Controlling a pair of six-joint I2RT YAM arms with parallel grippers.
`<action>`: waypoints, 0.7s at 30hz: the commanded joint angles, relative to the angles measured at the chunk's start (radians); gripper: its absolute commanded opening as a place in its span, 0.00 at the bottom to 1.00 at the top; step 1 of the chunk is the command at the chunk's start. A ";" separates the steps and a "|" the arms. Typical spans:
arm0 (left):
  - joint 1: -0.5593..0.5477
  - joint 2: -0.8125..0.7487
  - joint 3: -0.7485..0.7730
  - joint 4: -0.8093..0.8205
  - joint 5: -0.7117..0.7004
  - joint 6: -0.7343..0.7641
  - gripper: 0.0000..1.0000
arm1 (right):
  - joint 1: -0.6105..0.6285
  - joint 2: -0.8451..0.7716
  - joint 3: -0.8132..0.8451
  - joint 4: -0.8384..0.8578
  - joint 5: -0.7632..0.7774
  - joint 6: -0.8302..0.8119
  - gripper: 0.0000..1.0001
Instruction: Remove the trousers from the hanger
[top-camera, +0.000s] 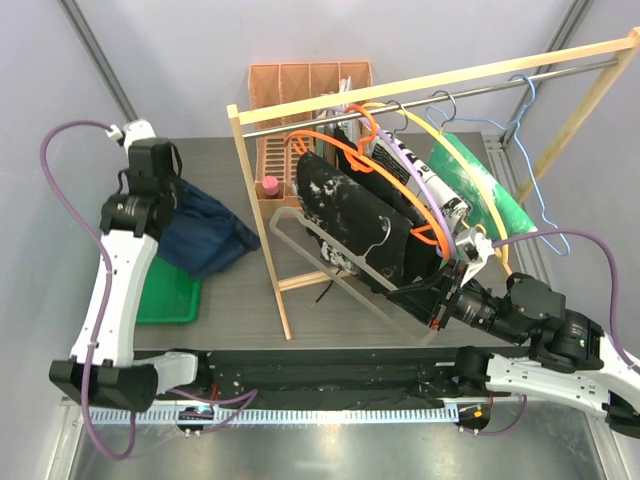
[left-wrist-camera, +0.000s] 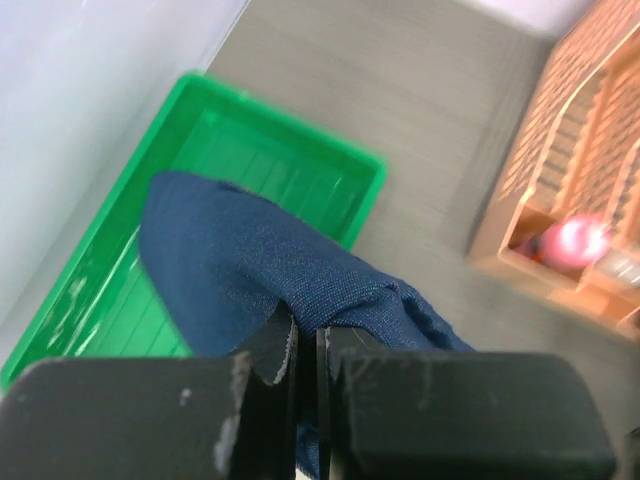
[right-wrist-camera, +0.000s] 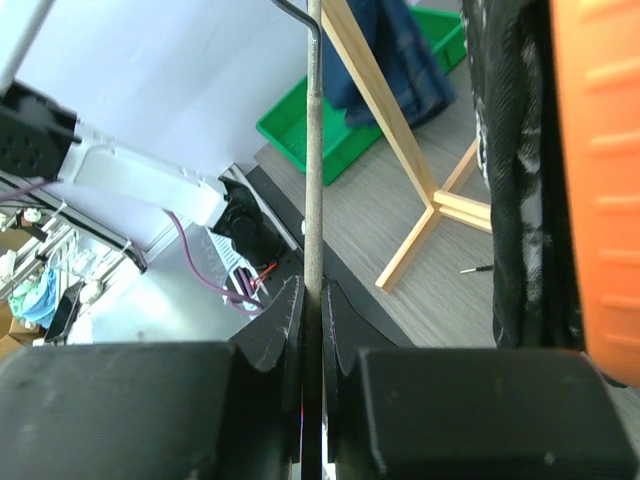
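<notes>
The navy blue trousers (top-camera: 205, 235) hang bunched from my left gripper (top-camera: 170, 205) over the green tray (top-camera: 165, 292). In the left wrist view that gripper (left-wrist-camera: 305, 335) is shut on a fold of the navy cloth (left-wrist-camera: 250, 255). The black, white-speckled trousers (top-camera: 350, 212) hang inside the wooden rack, behind an empty pale hanger. My right gripper (top-camera: 437, 300) is shut on that hanger's lower right end. The right wrist view shows the thin grey hanger bar (right-wrist-camera: 313, 150) pinched in the gripper (right-wrist-camera: 312, 295), with the speckled trousers (right-wrist-camera: 515, 180) just to its right.
The wooden rack (top-camera: 430, 85) carries several more hangers: orange (top-camera: 345, 150), purple (top-camera: 425, 185), yellow (top-camera: 470, 175), blue (top-camera: 535, 170). A lettered black-and-white cloth (top-camera: 420, 165) and a green cloth (top-camera: 495, 190) hang there too. An orange organizer (top-camera: 310, 85) stands behind the rack.
</notes>
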 joint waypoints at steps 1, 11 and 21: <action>0.018 0.014 0.219 0.064 0.013 0.002 0.00 | 0.000 -0.006 0.004 0.074 -0.031 0.024 0.01; 0.018 -0.135 0.258 -0.091 -0.142 0.034 0.00 | 0.000 -0.034 0.067 -0.012 -0.014 0.070 0.01; 0.018 -0.305 0.176 -0.270 -0.185 0.037 0.00 | 0.000 -0.055 0.107 -0.058 -0.037 0.051 0.01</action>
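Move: My left hand, holding the trousers, has the green tray about 31 cm below it, centred level with it and 9 cm to its left. From that hand, the pink bottle stands some 15 cm ahead and 16 cm right, about 25 cm down, and the clothes rack's near foot is about 18 cm back and 20 cm right at table height. From my right hand, the tray is some 24 cm ahead, 46 cm left and 33 cm down. With a hair of forward reach first, I lift my left hand about 11 cm and then sweep it back some 12 cm and a little left, up and away from the green tray. My fingers tilt upward some 15 degrees and stay shut on the trousers, drawing the cloth along; my right hand keeps its pinch on the empty hanger and eases a couple of centimetres up, right and back. ##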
